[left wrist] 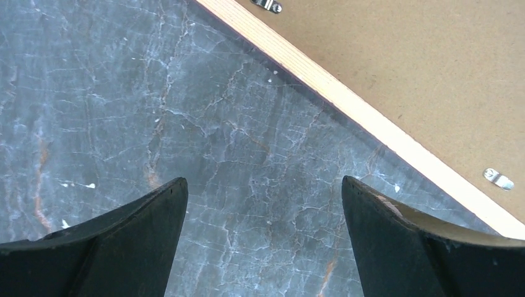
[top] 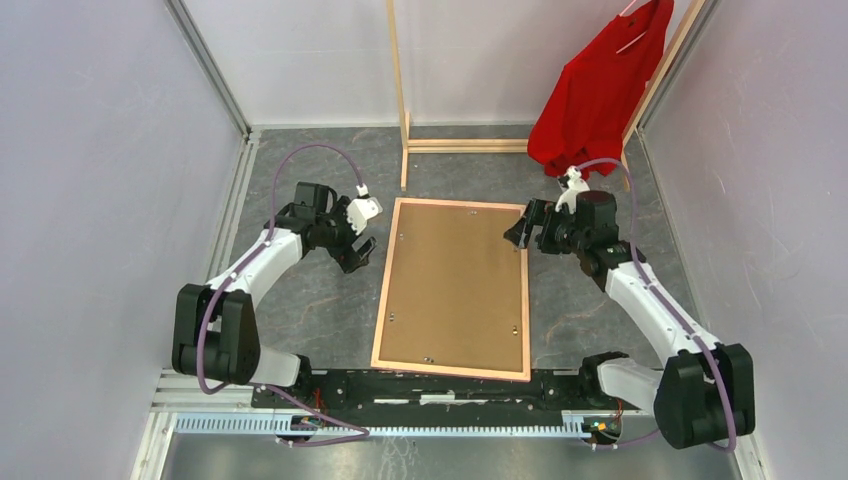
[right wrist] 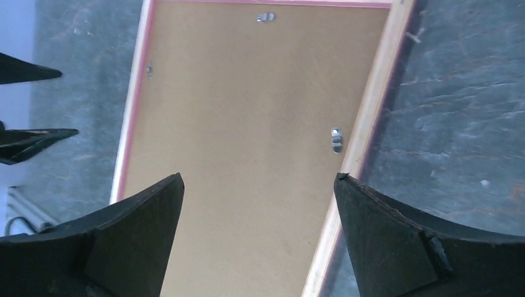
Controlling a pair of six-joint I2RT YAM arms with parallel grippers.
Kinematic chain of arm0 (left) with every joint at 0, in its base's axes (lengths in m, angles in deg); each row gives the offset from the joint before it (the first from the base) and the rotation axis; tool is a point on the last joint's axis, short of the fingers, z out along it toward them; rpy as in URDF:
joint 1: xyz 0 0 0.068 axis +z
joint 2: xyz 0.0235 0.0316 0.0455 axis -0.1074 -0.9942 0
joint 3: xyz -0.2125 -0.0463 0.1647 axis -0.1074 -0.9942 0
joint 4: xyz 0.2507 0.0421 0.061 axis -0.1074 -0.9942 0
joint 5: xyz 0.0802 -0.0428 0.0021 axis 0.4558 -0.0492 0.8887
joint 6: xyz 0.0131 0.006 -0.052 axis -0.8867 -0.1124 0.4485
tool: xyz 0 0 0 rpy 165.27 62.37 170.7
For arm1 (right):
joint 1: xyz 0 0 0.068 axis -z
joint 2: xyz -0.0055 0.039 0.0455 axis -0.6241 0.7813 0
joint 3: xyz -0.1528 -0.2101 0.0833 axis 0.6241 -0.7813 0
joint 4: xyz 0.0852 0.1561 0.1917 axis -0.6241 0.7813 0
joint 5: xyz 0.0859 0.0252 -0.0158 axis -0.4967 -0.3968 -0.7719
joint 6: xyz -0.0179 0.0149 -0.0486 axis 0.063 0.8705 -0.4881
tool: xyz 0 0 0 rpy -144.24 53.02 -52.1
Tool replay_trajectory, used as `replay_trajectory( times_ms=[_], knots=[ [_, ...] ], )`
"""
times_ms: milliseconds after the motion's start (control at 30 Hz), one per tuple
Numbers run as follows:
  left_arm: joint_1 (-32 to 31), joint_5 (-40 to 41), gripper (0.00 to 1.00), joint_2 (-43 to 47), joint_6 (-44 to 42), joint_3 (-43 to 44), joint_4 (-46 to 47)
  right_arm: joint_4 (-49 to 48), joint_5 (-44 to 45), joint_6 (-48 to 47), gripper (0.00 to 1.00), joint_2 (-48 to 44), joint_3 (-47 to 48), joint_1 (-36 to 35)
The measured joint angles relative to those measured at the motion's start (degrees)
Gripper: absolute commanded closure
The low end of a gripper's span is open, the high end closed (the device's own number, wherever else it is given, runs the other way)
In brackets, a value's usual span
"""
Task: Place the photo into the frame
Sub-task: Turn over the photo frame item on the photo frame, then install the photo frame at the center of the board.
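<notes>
The frame lies face down in the middle of the table, its brown board backing up and its light wood edges around it. The photo is out of view. My left gripper hangs open over bare table just left of the frame's left edge, with nothing between its fingers. My right gripper stands open over the frame's upper right corner, its jaws spread above the backing and the right edge, holding nothing. Small metal tabs sit along the backing's rim.
A bare-wood clothes rack stands at the back, with a red shirt hanging at its right end. Grey walls close in both sides. The table top is dark grey marble pattern.
</notes>
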Motion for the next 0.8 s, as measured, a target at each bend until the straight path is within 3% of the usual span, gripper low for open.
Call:
replay_trajectory(
  times_ms=[100, 167, 233, 433, 567, 800],
  knots=[
    [0.48, -1.88, 0.04, 0.00, 1.07, 0.13, -1.90, -9.62, -5.05, 4.57, 0.03, -1.07, -6.67, 1.11],
    [0.48, -3.52, 0.08, -0.02, 1.79, 0.13, -3.30, -13.33, -6.12, 7.37, 0.13, -1.09, -11.26, -0.72],
    [0.48, -5.14, 0.13, -0.20, 2.99, 0.13, -4.31, -14.88, -5.03, 9.27, 0.21, -1.44, -14.40, -6.10],
    [0.42, -9.99, 0.27, -3.74, 6.03, 0.11, -5.92, -26.53, 0.66, 14.34, 0.29, -1.46, -17.75, -25.18],
    [0.04, -11.41, 0.35, -8.26, 7.93, 0.17, -6.05, -35.34, 4.04, 14.91, 0.40, 6.73, -17.31, -34.32],
    [-0.17, -13.44, 0.43, -14.88, 9.64, 2.29, -7.45, -38.56, 5.49, 12.57, 0.42, 25.33, -6.60, -44.30]
  ],
)
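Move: The left-near clip on the frame's back lies about 11 cm back and 29 cm left of the right hand, some 13 cm below it. From that clip, the near-edge clip is about 10 cm farther back and 8 cm to the right, the left-far clip some 19 cm farther out and 2 cm right. From the left hand, the left-near clip is about 13 cm back, 9 cm right and 7 cm down; the middle of the frame's left edge is 2 cm back, 7 cm right. The left-near clip draws both hands: the right sweeps quickly across the brown backing, some 24 cm left while pulling back and sinking, turning about 30 degrees counter-clockwise, its fingers narrowing to a bit over half open. The left comes back and down beside the frame's left edge, edging right, tipping its fingers steeply downward and narrowing them likewise. ##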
